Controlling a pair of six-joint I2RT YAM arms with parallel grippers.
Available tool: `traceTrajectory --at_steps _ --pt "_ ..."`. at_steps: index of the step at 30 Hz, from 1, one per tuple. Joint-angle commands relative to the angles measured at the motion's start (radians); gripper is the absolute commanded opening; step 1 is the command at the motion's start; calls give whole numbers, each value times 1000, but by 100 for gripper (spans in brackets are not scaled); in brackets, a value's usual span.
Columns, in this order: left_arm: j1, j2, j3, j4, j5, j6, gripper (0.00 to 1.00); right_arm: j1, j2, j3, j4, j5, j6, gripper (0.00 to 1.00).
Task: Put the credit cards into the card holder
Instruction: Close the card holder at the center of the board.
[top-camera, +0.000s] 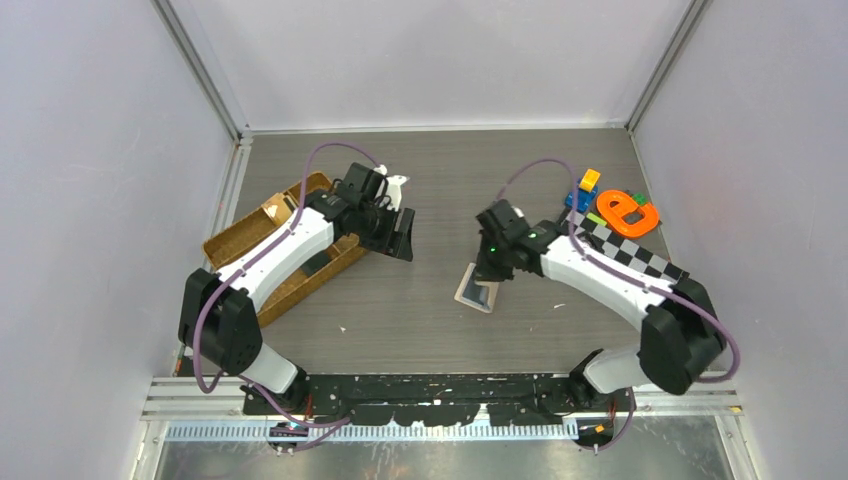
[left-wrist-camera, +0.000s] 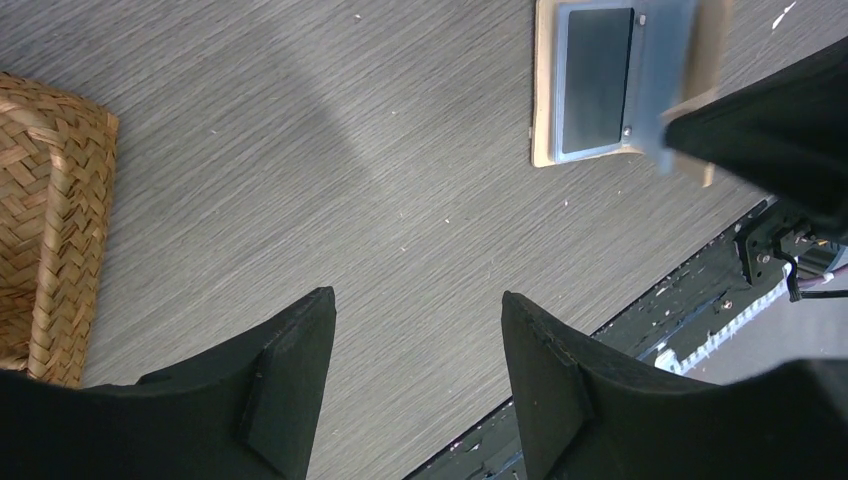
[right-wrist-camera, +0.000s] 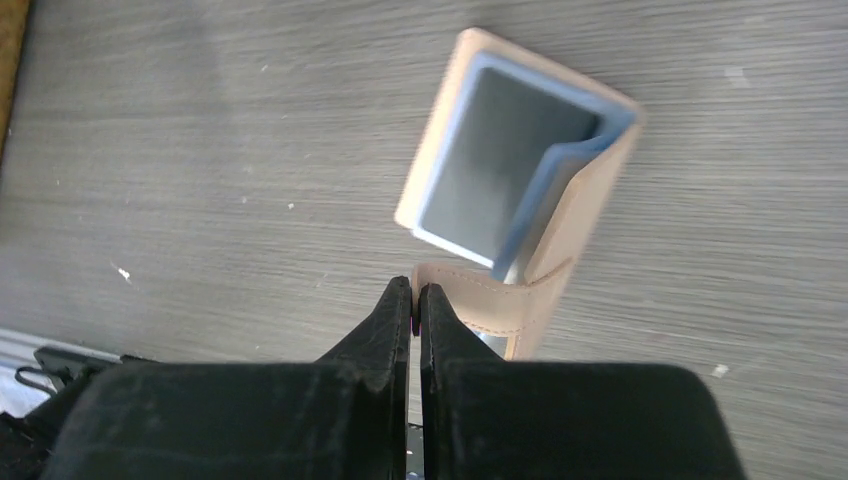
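The peach-beige card holder lies open on the table's middle. In the right wrist view its base is flat, and a grey rectangle framed in pale blue shows inside; I cannot tell cards from pockets. My right gripper is shut on the edge of the holder's peach flap, which stands lifted off the base. It is just above the holder in the top view. My left gripper is open and empty over bare table, near the tray in the top view. The holder also shows in the left wrist view.
A brown wicker tray lies at the left, under my left arm; its corner shows in the left wrist view. At the back right are an orange letter toy, blue and yellow bricks and a checkered strip.
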Motion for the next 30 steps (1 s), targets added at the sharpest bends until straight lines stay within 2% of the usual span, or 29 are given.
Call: traceTrajectory --at_steps 1,10,12,16,19,21,24,30 --pt "3 -30 -9 1 33 -1 64 97 97 75 126 -16 62 1" --pt "3 -35 -18 10 26 -3 64 172 297 120 290 56 64 1" --pt "3 -38 -24 17 23 -6 64 176 309 130 299 58 52 10" --pt "3 -54 -38 36 16 -12 64 176 263 144 262 65 22 53" --pt "3 -66 -48 55 3 -17 63 175 175 149 189 105 -5 68" --pt "2 -76 -59 79 -1 -35 63 168 108 153 127 140 -32 74" --pt "-3 -80 -91 154 31 -100 63 120 8 149 37 165 -55 75" --pt "-90 -15 -45 208 -7 -187 63 -82 -151 32 -18 105 -96 75"
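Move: Below and slightly ahead of the right hand, which already pinches the card holder's strap, lies the holder: its middle is about 3 cm forward, 1 cm right and 8 cm down. The checkered board is some 33 cm right and 7 cm forward of that hand, and the basket about 48 cm left and 10 cm forward. From the left hand the holder lies roughly 18 cm right, 3 cm back and 12 cm below. Carrying the pinched strap left across the card holder, with the cover following, the right hand goes about 9 cm left while sinking some 5 cm. There the fingers open wide and let go of the strap; the empty hand then rises about 12 cm and swings back right some 8 cm, its fingers tipping outward about 15 degrees. ##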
